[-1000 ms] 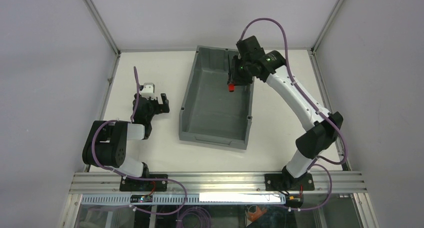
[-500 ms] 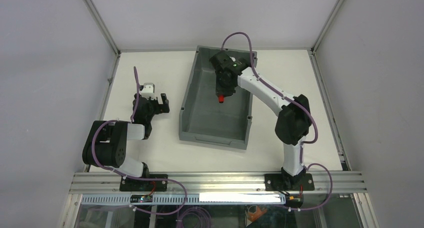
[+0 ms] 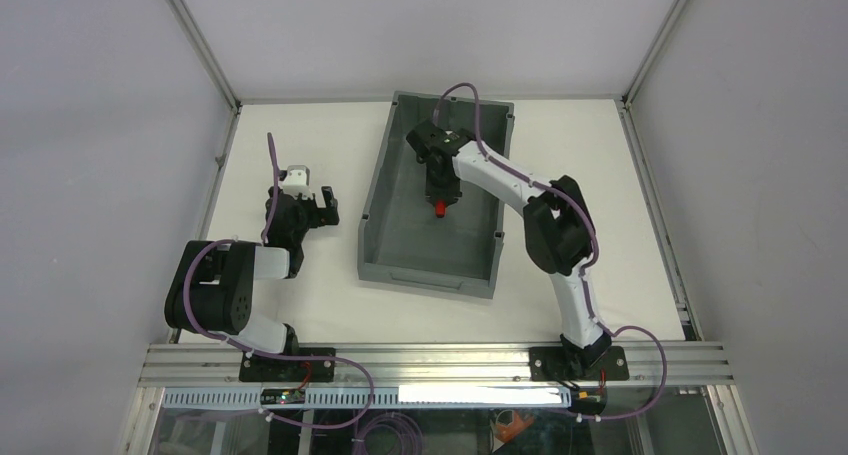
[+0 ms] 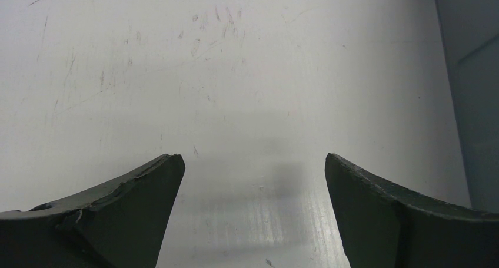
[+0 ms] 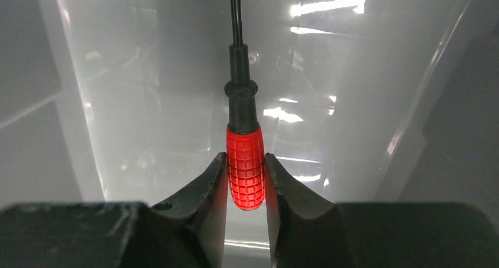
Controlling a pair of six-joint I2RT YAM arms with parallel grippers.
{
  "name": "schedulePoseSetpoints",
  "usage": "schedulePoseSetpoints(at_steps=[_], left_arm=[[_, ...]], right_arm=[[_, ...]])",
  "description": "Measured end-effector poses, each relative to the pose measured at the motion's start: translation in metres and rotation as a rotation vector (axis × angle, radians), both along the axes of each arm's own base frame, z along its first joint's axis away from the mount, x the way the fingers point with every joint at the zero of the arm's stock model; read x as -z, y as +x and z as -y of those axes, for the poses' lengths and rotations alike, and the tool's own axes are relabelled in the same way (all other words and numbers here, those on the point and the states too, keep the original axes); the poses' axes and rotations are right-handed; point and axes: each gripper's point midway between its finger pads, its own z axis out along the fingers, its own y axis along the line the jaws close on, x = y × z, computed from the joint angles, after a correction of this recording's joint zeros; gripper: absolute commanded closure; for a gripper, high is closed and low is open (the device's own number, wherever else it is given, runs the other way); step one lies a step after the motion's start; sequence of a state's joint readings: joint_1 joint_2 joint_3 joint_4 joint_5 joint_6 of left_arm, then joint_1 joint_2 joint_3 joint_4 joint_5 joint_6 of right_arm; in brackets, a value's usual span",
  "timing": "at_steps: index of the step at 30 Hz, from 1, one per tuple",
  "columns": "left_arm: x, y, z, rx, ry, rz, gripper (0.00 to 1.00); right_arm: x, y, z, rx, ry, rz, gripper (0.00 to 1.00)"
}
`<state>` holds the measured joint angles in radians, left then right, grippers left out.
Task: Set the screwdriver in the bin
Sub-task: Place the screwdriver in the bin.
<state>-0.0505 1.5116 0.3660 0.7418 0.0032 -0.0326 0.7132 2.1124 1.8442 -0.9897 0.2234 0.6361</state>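
The screwdriver [image 5: 245, 162] has a ribbed red handle and a thin black shaft pointing away from the camera. My right gripper [image 5: 245, 159] is shut on that handle, one finger on each side. From above, the right gripper [image 3: 442, 203] hangs over the middle of the grey bin [image 3: 390, 237], with the red handle [image 3: 441, 211] showing below it. The bin's pale floor and walls [image 5: 147, 103] fill the right wrist view. My left gripper [image 3: 318, 203] rests over the white table left of the bin. Its fingers [image 4: 141, 185] stand wide apart with nothing between them.
A dark wall of the bin [image 4: 471, 73] runs along the right edge of the left wrist view. The scratched white tabletop [image 3: 300, 145] is fenced by metal frame rails [image 3: 200, 45] at the back corners. Purple cables loop from both arms.
My right arm has swung left and toward the near side, carrying the screwdriver from the bin's back right corner to over its middle. The left arm has not moved.
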Motion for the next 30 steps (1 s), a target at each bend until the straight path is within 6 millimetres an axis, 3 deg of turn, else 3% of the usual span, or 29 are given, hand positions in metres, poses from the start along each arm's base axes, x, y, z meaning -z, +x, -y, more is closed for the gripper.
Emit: schedulePoseSetpoints(at_steps=[13,16,20,25,30], left_arm=[[0.0,0.0,0.0,0.0,0.0,0.0,0.01],[0.0,0.0,0.0,0.0,0.0,0.0,0.01],[0.0,0.0,0.0,0.0,0.0,0.0,0.01],[0.0,0.0,0.0,0.0,0.0,0.0,0.01],[0.0,0.0,0.0,0.0,0.0,0.0,0.01]], right_arm=[[0.045,0.003,-0.001,0.005,-0.055,-0.053,0.75],[0.045,0.003,-0.001,0.005,-0.054,-0.052,0.63],[0.044,0.004,-0.001,0.012,-0.05,-0.049,0.39],[0.041,0.006,-0.001,0.018,-0.049,-0.045,0.33],[0.026,0.013,-0.004,0.018,-0.037,-0.018,0.3]])
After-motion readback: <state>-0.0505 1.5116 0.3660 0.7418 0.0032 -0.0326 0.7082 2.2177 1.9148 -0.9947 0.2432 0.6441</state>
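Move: Inside the bin, the right hand holds the screwdriver by its red handle, shaft pointing forward. The middle of the bin's floor lies about 6 cm below this hand, some 2 cm ahead and not off to either side. The right wall stands roughly 13 cm to the hand's right and level with it; the near wall is some 17 cm back, straight behind. From the idle left hand that floor middle is about 28 cm right, 2 cm back and 2 cm lower. Lowering the screwdriver almost straight down towards the bin's floor, the right hand sinks about 4.5 cm with its grip kept, then pauses. There the fingers open well clear of the red handle on both sides and let go, and the empty hand starts back up, some 2 cm, edging slightly forward. ##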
